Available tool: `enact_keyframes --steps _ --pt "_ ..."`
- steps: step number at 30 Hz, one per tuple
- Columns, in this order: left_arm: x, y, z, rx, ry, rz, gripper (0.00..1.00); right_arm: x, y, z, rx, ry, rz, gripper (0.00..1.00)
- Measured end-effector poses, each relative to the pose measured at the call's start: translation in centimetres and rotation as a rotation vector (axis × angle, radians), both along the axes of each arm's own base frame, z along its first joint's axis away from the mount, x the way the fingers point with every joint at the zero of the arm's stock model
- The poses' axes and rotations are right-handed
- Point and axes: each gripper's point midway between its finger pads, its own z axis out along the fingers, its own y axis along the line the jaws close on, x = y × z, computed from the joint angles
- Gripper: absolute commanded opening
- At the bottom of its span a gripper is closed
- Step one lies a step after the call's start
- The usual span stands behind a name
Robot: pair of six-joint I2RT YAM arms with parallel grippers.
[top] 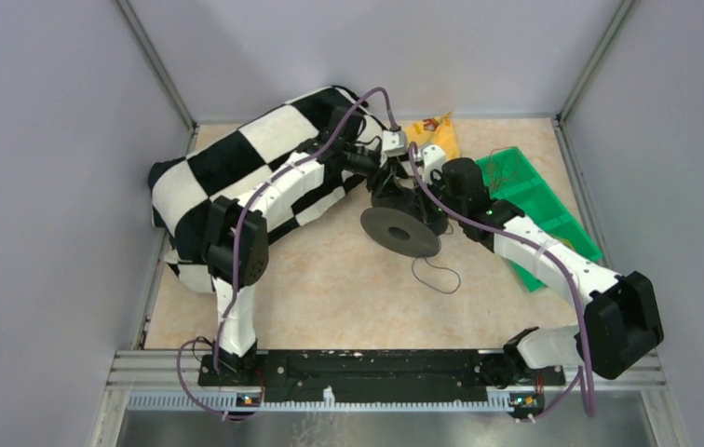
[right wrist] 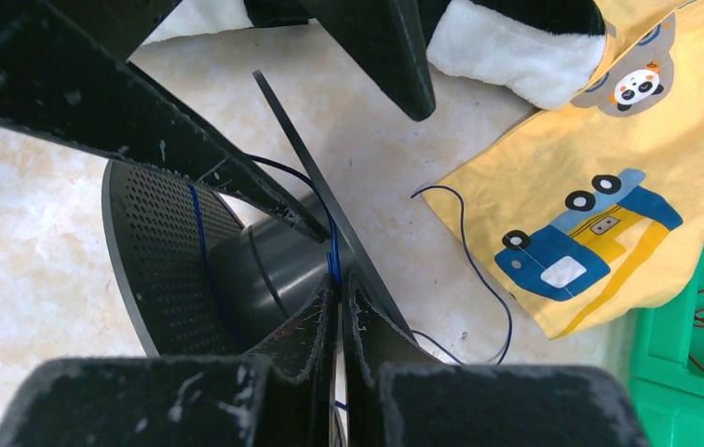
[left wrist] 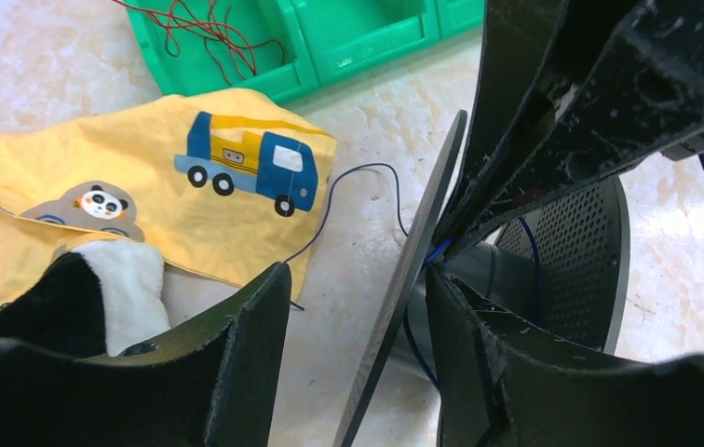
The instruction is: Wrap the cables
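Observation:
A dark grey spool [top: 400, 230] stands tilted on the table, one perforated flange [right wrist: 157, 251] facing the right wrist camera. My right gripper [right wrist: 337, 279] is shut on a thin blue cable [right wrist: 474, 261] at the spool's core. From there the cable trails over the table to the yellow cloth. My left gripper [left wrist: 356, 275] is open and straddles the spool's thin flange edge [left wrist: 409, 279]. Its left finger stands clear of that edge and its right finger sits close beside it. In the top view both grippers, left [top: 393, 177] and right [top: 420, 191], meet above the spool. A loose cable loop [top: 437, 277] lies in front of it.
A yellow cloth with a truck print [left wrist: 236, 168] lies behind the spool. A green bin [top: 527, 200] holding red wires [left wrist: 209, 33] stands at the right. A black-and-white checkered cloth [top: 246, 163] covers the back left, under the left arm.

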Motion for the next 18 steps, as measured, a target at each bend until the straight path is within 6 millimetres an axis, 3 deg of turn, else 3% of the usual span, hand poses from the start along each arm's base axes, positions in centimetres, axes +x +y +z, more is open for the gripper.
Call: enact_keyframes --steps 6,10,14,18 --pt "-0.7 0.4 -1.2 0.03 0.017 -0.03 0.57 0.1 -0.1 0.0 -0.004 -0.001 -0.006 0.0" --pt "-1.2 0.6 -1.4 0.036 0.025 -0.048 0.48 0.1 -0.2 0.0 -0.005 -0.002 -0.009 0.0" --pt "-1.6 0.6 -1.5 0.034 0.035 -0.061 0.34 0.1 -0.3 0.0 -0.008 -0.002 -0.013 0.0" --pt "-1.7 0.6 -1.4 0.031 0.035 -0.068 0.13 0.0 -0.4 0.0 -0.01 -0.001 -0.014 0.0"
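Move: The black spool stands on its flanges with the top rim of its forward flange between the open left fingers, about 1 cm behind and 1 cm to the right of the left hand point and 1 cm lower. From the left hand, the spool's middle is some 6 cm back, 4 right, 10 below; the blue cable end in the right fingers is 3 back, 6 right, 2 below; the yellow bag is 10 ahead, 10 right, 20 below. From the right hand, that rim is 2 cm ahead, 5 left, 1 above. The forward flange's rim is taken by the left hand, which eases back towards the spool and down, roughly 1.5 cm each way, one finger on each face. As it slows, the fingers close from over half open to about a quarter, pinching rim and blue cable together, the cable on the inner face. The right hand stays in place, still shut on the cable end. ##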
